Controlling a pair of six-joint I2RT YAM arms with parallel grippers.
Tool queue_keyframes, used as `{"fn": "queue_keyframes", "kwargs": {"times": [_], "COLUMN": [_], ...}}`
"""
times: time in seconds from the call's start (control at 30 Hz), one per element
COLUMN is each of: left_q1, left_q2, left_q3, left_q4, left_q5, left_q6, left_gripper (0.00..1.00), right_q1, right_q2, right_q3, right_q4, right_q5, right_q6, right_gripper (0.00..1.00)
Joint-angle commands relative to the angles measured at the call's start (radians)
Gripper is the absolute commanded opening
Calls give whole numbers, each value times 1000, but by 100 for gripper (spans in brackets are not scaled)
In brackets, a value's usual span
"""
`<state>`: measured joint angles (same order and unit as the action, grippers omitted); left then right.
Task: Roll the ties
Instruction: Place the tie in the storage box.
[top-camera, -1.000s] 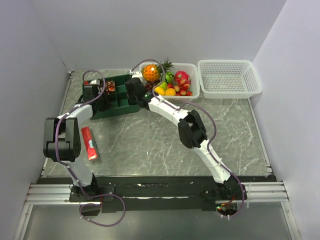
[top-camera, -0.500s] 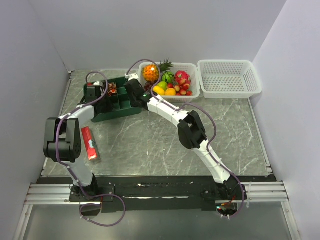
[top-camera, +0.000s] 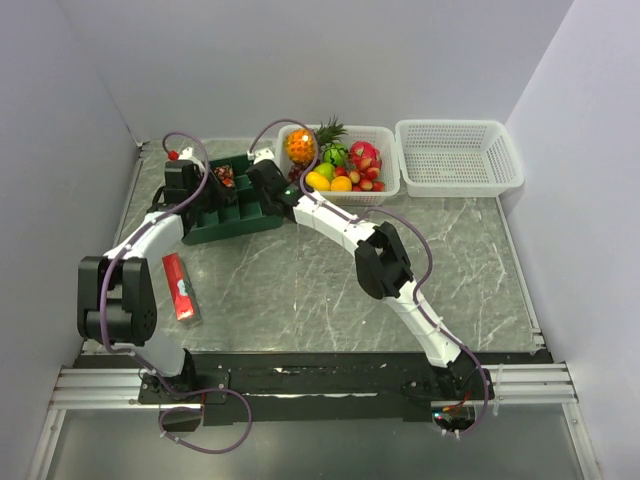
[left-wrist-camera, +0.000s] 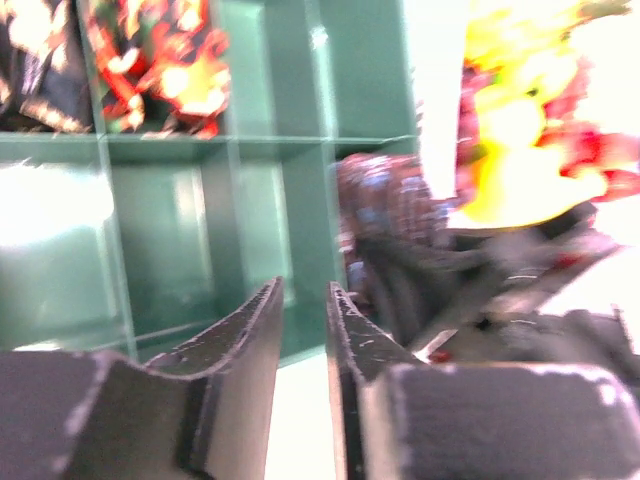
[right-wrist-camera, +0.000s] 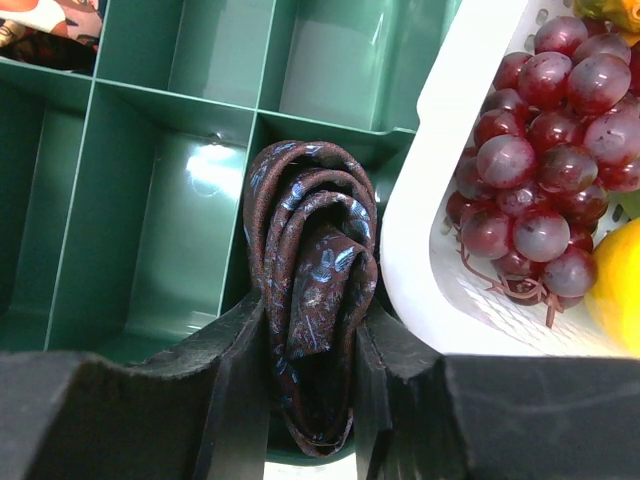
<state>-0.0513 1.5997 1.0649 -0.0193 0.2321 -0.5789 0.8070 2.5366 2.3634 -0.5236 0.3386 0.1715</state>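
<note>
A rolled tie (right-wrist-camera: 312, 290), dark brown with small blue marks, stands on edge with my right gripper (right-wrist-camera: 310, 372) shut on it. It hangs at the green tray's (right-wrist-camera: 150, 260) compartment nearest the white fruit basket. The left wrist view shows the same tie (left-wrist-camera: 385, 215), blurred, to the right of my left gripper (left-wrist-camera: 303, 300). That gripper's fingers (left-wrist-camera: 250, 330) stand a narrow gap apart with nothing between them, raised above the tray (left-wrist-camera: 170, 250). From above, the left gripper (top-camera: 200, 195) and right gripper (top-camera: 258, 198) both sit over the tray (top-camera: 240, 226).
Red-patterned rolled fabric (left-wrist-camera: 160, 60) fills a far tray compartment, with a darker piece (left-wrist-camera: 30, 60) beside it. A white basket of fruit (top-camera: 345, 160) touches the tray's right side, grapes (right-wrist-camera: 540, 200) nearest. An empty white basket (top-camera: 458, 155) stands further right. A red packet (top-camera: 180, 286) lies near the left arm.
My left gripper's fingers have parted slightly, and the left arm has shifted left, its elbow swinging outward. The right arm has barely moved, with the tie still held.
</note>
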Motion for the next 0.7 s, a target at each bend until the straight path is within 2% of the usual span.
{"fn": "queue_keyframes", "kwargs": {"times": [0.0, 0.1, 0.3, 0.67], "left_q1": [-4, -4, -4, -4], "left_q2": [-70, -70, -34, 86], "left_q3": [-16, -17, -6, 41], "left_q4": [114, 139, 168, 263], "left_q5": [73, 96, 119, 202], "left_q6": [-47, -61, -78, -118], "left_gripper": [31, 32, 32, 32], "right_q1": [0, 0, 0, -3], "right_q2": [-27, -56, -130, -300], "right_q3": [-44, -79, -133, -257], "right_q4": [-56, -41, -1, 98], "right_q5": [16, -7, -36, -113], "right_q6": [-27, -15, -10, -12], "right_gripper": [52, 70, 84, 95]}}
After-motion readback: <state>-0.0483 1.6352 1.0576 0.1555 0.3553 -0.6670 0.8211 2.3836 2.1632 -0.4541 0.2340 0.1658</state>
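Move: The rolled tie is still pinched in the right hand, its middle some 2 cm ahead of the pads and 1 cm below, down in the storage box's near right compartment. From the right hand the box's middle is about 8 cm left, 4 cm ahead and 3 cm down; the red patterned tie is 9 cm left and 10 cm ahead, the fruit basket 17 cm right and 10 cm ahead. From the left hand the rolled tie is roughly 11 cm right, 5 cm ahead and 6 cm below. The rolled tie is let go in its compartment: the right fingers spread from a narrow grip to nearly fully open, while the hand draws back about 3 cm and rises 2 cm off the tie. The left hand, empty, lifts about 3.5 cm clear over the box, then sinks slightly, easing right and forward towards the tie with its fingertips tipping up a little. ##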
